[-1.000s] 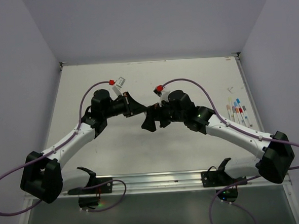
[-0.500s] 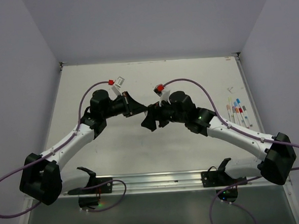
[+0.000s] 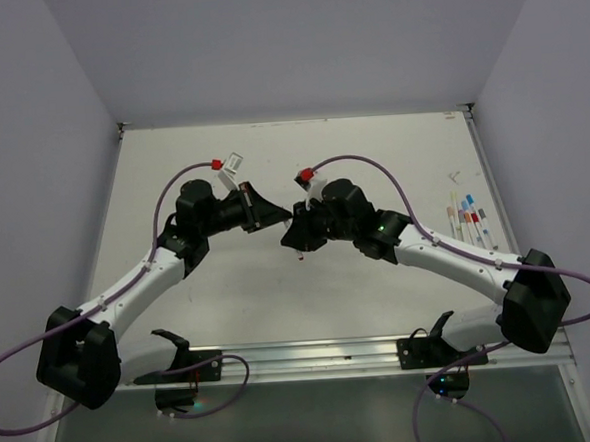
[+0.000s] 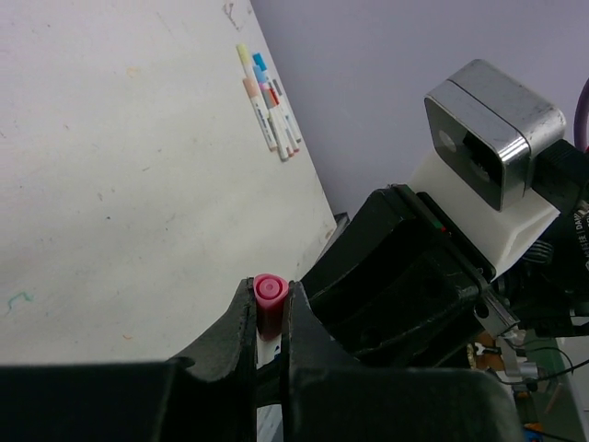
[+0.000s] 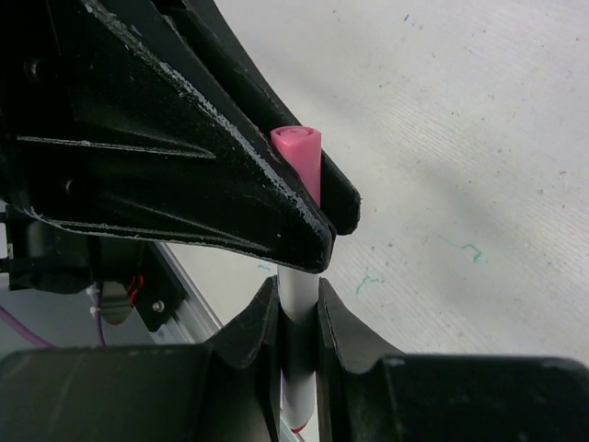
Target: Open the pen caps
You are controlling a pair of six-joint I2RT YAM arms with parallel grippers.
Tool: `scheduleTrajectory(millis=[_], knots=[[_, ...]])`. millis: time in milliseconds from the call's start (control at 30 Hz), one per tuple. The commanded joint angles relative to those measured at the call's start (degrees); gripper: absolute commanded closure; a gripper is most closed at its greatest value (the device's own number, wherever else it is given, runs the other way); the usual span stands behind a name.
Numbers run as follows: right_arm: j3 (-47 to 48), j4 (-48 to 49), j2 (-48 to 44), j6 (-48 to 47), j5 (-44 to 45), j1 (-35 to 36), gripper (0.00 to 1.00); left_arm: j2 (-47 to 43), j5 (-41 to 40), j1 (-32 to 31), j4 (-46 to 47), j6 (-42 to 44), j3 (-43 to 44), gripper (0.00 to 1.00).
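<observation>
Both grippers meet above the middle of the table on one pen. My left gripper (image 4: pixel 269 295) is shut on the pink pen cap (image 4: pixel 268 302), whose end pokes out between the fingertips. In the right wrist view the same cap (image 5: pixel 304 158) sits on a white pen barrel (image 5: pixel 298 308), and my right gripper (image 5: pixel 298 293) is shut on that barrel just below the left gripper's fingers (image 5: pixel 230 175). From above, the left gripper (image 3: pixel 280 215) and right gripper (image 3: pixel 297 233) touch tip to tip and hide most of the pen.
Several more pens (image 3: pixel 469 220) with coloured caps lie side by side near the table's right edge, also seen in the left wrist view as a row of pens (image 4: pixel 269 106). A metal rail (image 3: pixel 313 355) runs along the near edge between the arm bases.
My right gripper has moved left up to the left gripper and closed from wide open onto the pen barrel. The left gripper has stayed shut on the cap.
</observation>
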Motion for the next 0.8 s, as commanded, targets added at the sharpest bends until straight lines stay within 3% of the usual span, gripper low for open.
scheduleTrajectory(millis=[0, 133, 433, 567, 767], knots=[[2.4, 2.5, 0.3, 0.4, 2.0, 0.9, 1.0, -1.9, -4.7, -0.3, -3.6, 1.2, 0.8, 1.0], [2.9, -0.7, 1.9, -1.0, 7.4, 3.6, 1.0, -1.6, -18.6, -0.2, -12.2, 4.5, 3.9, 1.0], [4.4, -4.8, 6.9, -5.4, 30.0, 11.0, 1.0, 1.1, -29.4, 3.6, -23.8, 5.7, 11.4, 1.0], [4.1, -2.8, 7.7, -3.8, 28.2, 11.2, 1.0, 2.7, -29.2, 4.8, -23.9, 9.2, 14.5, 1.0], [17.6, -15.2, 20.8, -0.8, 29.8, 10.8, 1.0, 11.8, -41.3, 7.8, -38.7, 19.1, 21.7, 1.0]])
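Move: Both grippers are already shut on one pen: the left on its pink-red cap, the right on the white barrel. From the left gripper the barrel's middle lies roughly 4 cm back, 1 cm to the right and 4 cm below. From the right gripper the cap sits some 4 cm ahead, 1 cm to the left and 4 cm above, with the barrel between its own fingers. Pull the pen apart with both grippers kept shut. Draw the left one, pinching the cap, forward and left about 14 cm, dipping slightly, swinging it counter-clockwise and tipping its fingers down. Meanwhile take the right gripper with the barrel down about 7 cm, tilting its fingertips some 25 degrees farther down, easing a little forward and left at the end. ##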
